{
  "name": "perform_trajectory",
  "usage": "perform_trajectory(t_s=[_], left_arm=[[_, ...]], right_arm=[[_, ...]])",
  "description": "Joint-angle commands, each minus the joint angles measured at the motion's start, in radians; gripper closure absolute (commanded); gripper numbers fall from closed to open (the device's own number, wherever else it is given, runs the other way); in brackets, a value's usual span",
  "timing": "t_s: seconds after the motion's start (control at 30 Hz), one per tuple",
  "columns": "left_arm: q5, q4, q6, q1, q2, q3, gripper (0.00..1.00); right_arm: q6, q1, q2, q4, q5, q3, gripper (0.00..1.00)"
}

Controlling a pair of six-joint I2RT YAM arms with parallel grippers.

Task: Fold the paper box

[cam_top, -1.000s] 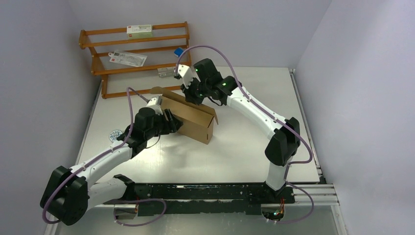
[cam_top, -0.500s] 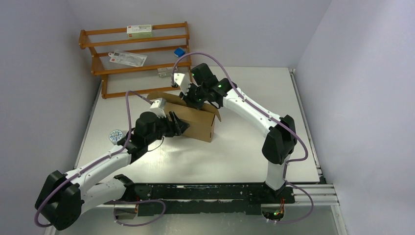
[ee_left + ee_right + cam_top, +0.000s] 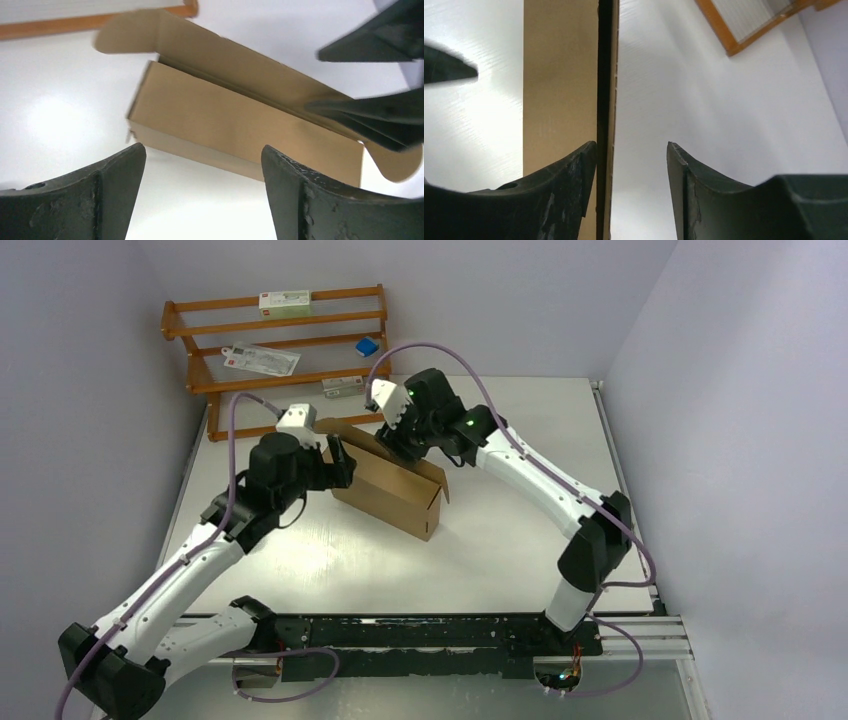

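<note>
The paper box [image 3: 392, 490] is a long brown cardboard carton that lies slantwise mid-table with its top panel folded down and its rear flap up. My left gripper [image 3: 337, 462] hovers at the box's left end, open and empty. In the left wrist view the box [image 3: 235, 120] lies beyond the left gripper [image 3: 202, 162], apart from the fingers. My right gripper [image 3: 397, 445] is over the box's rear wall. In the right wrist view it [image 3: 631, 157] is open, with the wall's thin edge [image 3: 611, 100] between the jaws, close to the left finger [image 3: 574, 175] and well off the right one.
A wooden rack [image 3: 280, 350] stands against the back-left wall with white cartons [image 3: 285, 303] and a small blue item [image 3: 366, 345] on its shelves. Its orange rail shows in the wrist views [image 3: 75, 25] [image 3: 744, 30]. White tabletop [image 3: 520, 450] surrounds the box.
Both grippers have opened. The right one let go of the box's rear wall. The left arm rose and swung back to the box's left end.
</note>
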State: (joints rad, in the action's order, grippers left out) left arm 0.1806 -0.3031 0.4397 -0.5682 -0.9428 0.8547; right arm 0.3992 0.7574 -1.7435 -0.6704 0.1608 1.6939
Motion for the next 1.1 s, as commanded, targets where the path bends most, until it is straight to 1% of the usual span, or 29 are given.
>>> perform_trajectory(t_s=[0.0, 0.13, 0.2, 0.27, 0.43, 0.5, 0.63, 0.73, 0.93, 1.03, 1.07], left_arm=[[0.007, -0.162, -0.141, 0.080, -0.040, 0.127, 0.09], [-0.038, -0.231, -0.217, 0.154, -0.109, 0.222, 0.09], [-0.047, -0.228, -0.241, 0.175, -0.139, 0.246, 0.09], [-0.082, -0.237, -0.246, 0.194, -0.178, 0.274, 0.10], [-0.147, -0.193, -0.232, 0.231, -0.248, 0.266, 0.13], [-0.170, -0.174, -0.219, 0.256, -0.271, 0.256, 0.14], [-0.228, -0.149, -0.199, 0.286, -0.307, 0.251, 0.20], [-0.254, -0.131, -0.186, 0.287, -0.336, 0.254, 0.24], [-0.272, -0.122, -0.180, 0.287, -0.398, 0.257, 0.32], [-0.276, -0.140, -0.188, 0.289, -0.422, 0.261, 0.42], [-0.271, -0.151, -0.189, 0.289, -0.426, 0.264, 0.46]], right_arm=[[-0.072, -0.010, 0.091, 0.070, -0.080, -0.038, 0.41], [-0.126, -0.014, 0.162, 0.082, -0.085, -0.089, 0.36], [-0.162, -0.014, 0.198, 0.086, -0.077, -0.125, 0.34], [-0.206, -0.014, 0.235, 0.096, -0.093, -0.169, 0.29], [-0.294, -0.014, 0.322, 0.110, -0.170, -0.274, 0.23], [-0.321, -0.014, 0.351, 0.106, -0.212, -0.301, 0.22], [-0.366, -0.014, 0.401, 0.111, -0.252, -0.353, 0.22], [-0.382, -0.015, 0.432, 0.128, -0.242, -0.387, 0.21], [-0.398, -0.014, 0.461, 0.143, -0.243, -0.443, 0.21], [-0.398, -0.014, 0.473, 0.144, -0.246, -0.469, 0.23], [-0.423, -0.014, 0.477, 0.146, -0.248, -0.479, 0.24]])
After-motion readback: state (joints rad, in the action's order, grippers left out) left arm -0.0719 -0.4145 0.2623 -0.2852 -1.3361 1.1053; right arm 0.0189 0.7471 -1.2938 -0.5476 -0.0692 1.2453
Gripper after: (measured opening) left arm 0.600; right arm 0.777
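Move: Ahead of the left hand by about 9 cm, 3 cm to its left and some 11 cm below, is the box's left end. The lid's left ear stands 6 cm farther out than that end. From the right hand, the box's right end lies about 9 cm to the right, 5 cm back and 11 cm down, with the lid's right ear roughly 2 cm farther right of it and 1 cm farther out. The open lid flap's middle is about 9 cm below that hand, 3 cm ahead and 2 cm left. Spreading to the two ends of the box, the hands move together. The left goes forward about 8 cm and somewhat left, rising slightly before sinking towards the box's left end, its fingers tipping down and partly closing. The right lifts off over the lid, travels some 9 cm right and 5 cm back to the right end, losing most of its rise, turning about 25 degrees clockwise and opening wider; no contact can be seen. ##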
